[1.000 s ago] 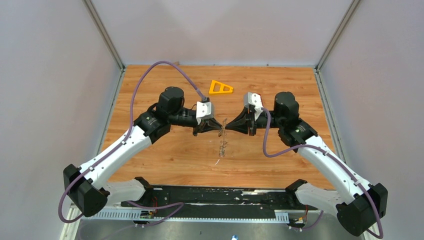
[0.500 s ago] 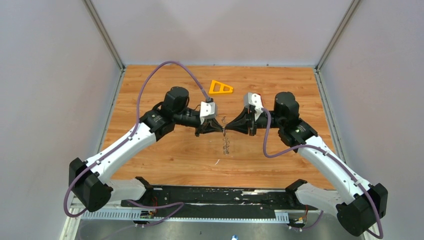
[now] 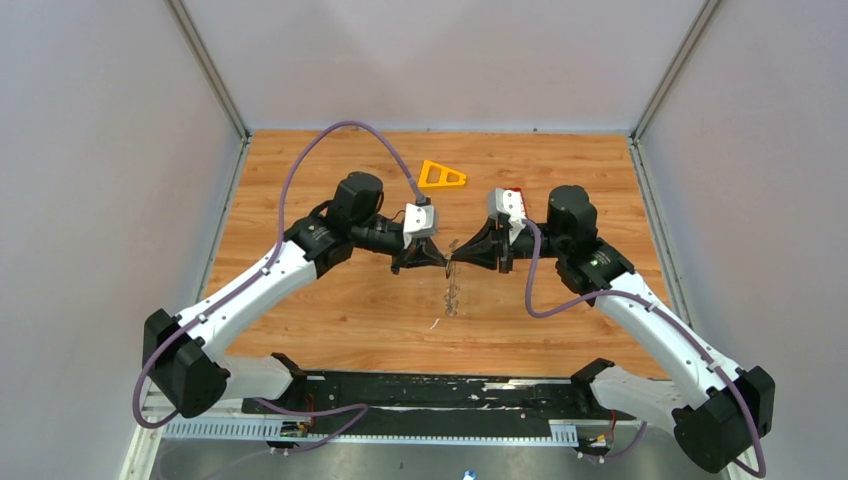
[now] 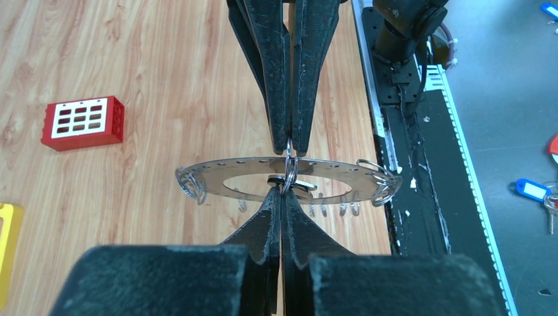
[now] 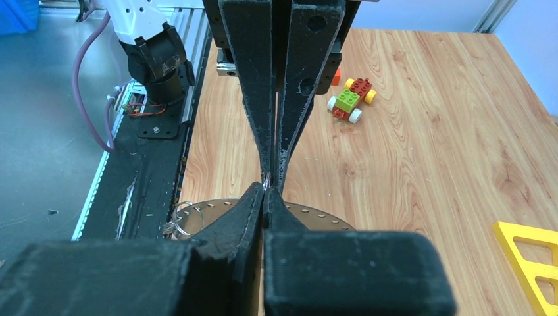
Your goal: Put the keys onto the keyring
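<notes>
Above the middle of the table my two grippers meet tip to tip. The keyring (image 4: 217, 178), a flat grey disc with a wide hole and small wire rings at both ends, hangs upright between them. My right gripper (image 5: 264, 189) is shut on its outer rim, and the holed rim (image 5: 322, 214) shows just past the fingertips. My left gripper (image 4: 281, 192) is shut at the inner rim, pinching a tiny dark key (image 4: 297, 185) with a silvery part and a small wire ring. From above the ring is edge-on between the left gripper (image 3: 437, 262) and the right gripper (image 3: 457, 260).
An orange triangular frame (image 3: 441, 176) lies behind the grippers. A red keypad block (image 4: 83, 123) sits on the wood, and a small brick toy car (image 5: 349, 102) stands further off. The black rail (image 3: 420, 392) runs along the near edge, with blue key tags (image 4: 532, 191) beyond it.
My left arm has shifted only slightly, and its jaws are still shut at the ring's inner rim. The right gripper keeps its hold.
</notes>
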Controlling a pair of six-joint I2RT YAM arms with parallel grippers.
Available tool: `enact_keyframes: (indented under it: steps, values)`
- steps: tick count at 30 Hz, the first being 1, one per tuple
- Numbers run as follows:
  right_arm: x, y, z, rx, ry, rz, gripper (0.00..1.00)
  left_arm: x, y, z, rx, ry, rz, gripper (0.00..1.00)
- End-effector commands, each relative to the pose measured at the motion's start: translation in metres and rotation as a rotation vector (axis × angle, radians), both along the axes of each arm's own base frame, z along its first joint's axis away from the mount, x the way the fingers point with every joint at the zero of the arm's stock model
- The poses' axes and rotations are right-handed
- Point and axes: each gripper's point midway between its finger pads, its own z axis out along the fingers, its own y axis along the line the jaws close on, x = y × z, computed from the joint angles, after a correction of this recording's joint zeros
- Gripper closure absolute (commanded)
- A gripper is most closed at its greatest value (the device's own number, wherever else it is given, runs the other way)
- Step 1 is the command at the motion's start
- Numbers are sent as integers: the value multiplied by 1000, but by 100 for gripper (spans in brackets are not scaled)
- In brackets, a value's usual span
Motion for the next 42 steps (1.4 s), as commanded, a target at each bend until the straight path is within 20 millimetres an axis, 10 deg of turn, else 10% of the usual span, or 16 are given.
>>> enact_keyframes:
  steps: [1,16,33,42]
  values:
    - [-6,0,20,48,-86,34,100,0,-2,14,-23,-24,-34,100]
    - [-6,1,17,51,-75,44,100,1,-11,11,-43,26,-61,100]
    - [-4,0,11,33,-79,34,100,-2,5,38,-91,-234,-59,45]
    - [-4,1,10,34,-65,42,100,-4,-3,34,-117,-239,-123,46]
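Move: The keys and their wire ring are at the left hand's shut fingertips, their middle about 1 cm to its right and 1 cm below. The big flat keyring hangs roughly 1 cm back, 1 cm right and 5 cm down. From the right hand, whose shut fingers also hold wire, the keys lie level fore-and-aft, some 2 cm left and 3 cm below. Left eases down 1 cm, opens off the wire ring, then rises about 4 cm; right keeps its grip. ##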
